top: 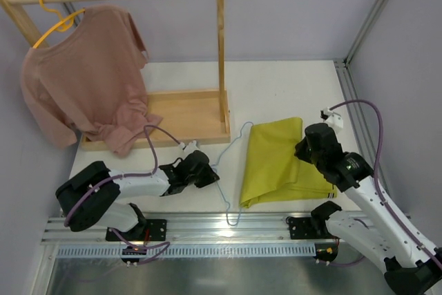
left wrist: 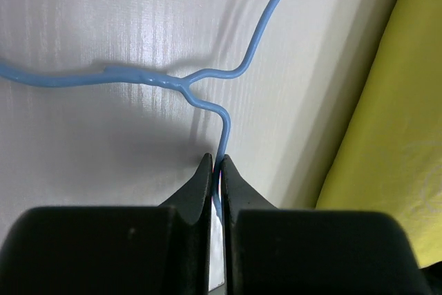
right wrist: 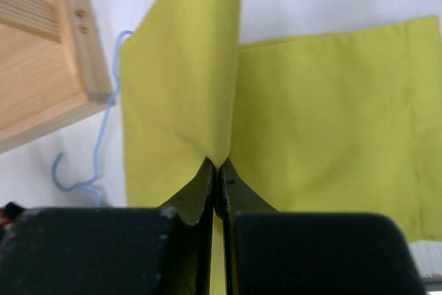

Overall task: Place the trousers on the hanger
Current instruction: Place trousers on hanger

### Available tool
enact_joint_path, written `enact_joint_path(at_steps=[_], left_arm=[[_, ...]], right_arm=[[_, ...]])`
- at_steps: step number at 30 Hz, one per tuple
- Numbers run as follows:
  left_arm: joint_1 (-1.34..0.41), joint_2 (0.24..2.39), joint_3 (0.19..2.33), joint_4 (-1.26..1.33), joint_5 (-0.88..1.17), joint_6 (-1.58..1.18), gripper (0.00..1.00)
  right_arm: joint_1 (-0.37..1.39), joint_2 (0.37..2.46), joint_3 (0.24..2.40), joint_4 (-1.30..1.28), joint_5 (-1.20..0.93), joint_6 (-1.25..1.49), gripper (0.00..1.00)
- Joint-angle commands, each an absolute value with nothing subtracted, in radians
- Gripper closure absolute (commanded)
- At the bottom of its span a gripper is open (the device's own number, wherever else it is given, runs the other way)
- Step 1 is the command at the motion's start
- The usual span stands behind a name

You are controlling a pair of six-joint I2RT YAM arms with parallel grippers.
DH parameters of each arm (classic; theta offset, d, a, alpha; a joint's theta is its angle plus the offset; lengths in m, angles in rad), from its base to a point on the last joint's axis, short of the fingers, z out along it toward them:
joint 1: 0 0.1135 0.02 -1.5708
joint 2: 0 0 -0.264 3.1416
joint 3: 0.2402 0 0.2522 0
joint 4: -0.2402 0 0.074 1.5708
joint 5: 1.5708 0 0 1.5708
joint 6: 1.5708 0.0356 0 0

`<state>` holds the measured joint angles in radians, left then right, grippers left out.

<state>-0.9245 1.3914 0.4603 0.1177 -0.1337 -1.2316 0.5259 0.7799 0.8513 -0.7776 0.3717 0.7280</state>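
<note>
The yellow-green trousers (top: 280, 160) lie folded on the white table right of centre, also filling the right wrist view (right wrist: 324, 115). My right gripper (right wrist: 217, 165) is shut on a pinched fold of them, and a flap of cloth (right wrist: 183, 67) stands up from the jaws. The thin light-blue hanger (top: 230, 164) lies along the trousers' left edge. My left gripper (left wrist: 217, 162) is shut on the hanger's wire (left wrist: 222, 129) just below its twisted neck (left wrist: 162, 81). From above, the left gripper (top: 209, 173) sits left of the hanger and the right gripper (top: 307, 148) over the trousers' right side.
A wooden clothes rack (top: 186, 119) stands at the back left, with a dusty-pink T-shirt (top: 86, 84) on a yellow hanger (top: 55, 15) on its rail. The rack's base corner (right wrist: 55, 53) lies close to the trousers. Grey walls enclose the table.
</note>
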Motion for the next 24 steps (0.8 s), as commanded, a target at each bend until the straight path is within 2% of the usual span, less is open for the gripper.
enact_joint_path(at_steps=[1,5,10,13,15,22,24], left_arm=[[-0.922,1.401,0.475,-0.019,-0.248,-1.258,1.0],[-0.922,1.356,0.488,-0.101,-0.297,-1.279,1.0],[-0.922,1.26,0.445,-0.141,-0.311,-1.325,1.0],[-0.922,1.206,0.405,-0.138,-0.328,-1.388,1.0],[-0.922,1.18,0.396,-0.231,-0.359,-1.417,1.0],[-0.92,0.985,0.324,-0.379,-0.485,-1.519,1.0],[-0.92,0.942,0.321,-0.342,-0.508,-1.493,1.0]], right_arm=[[0.459,0.77,0.781,-0.827,0.401,0.696,0.96],[0.451,0.805,0.691,-0.723,0.327,0.707,0.96],[0.448,0.882,0.646,-0.642,0.351,0.701,0.96],[0.449,0.893,0.585,-0.481,0.214,0.713,0.96],[0.456,0.896,0.517,-0.385,0.119,0.747,0.96],[0.503,0.986,0.491,-0.247,0.094,0.778,0.96],[0.531,1.012,0.506,-0.236,0.097,0.778,0.96]])
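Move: The left hand holds the blue hanger near its neck, just above the table; the hanger's middle lies about 6 cm to its right, the trousers' middle some 22 cm right and level, the rack's tray about 19 cm ahead and 11 cm left. The right hand holds a fold of trousers aloft, their middle roughly 18 cm below, 5 cm left and 3 cm back, with the hanger's middle about 22 cm left, 5 cm back and 18 cm below. Right hand lowers the held fold about 14 cm towards the trousers below; left drags the hanger 7 cm left. ##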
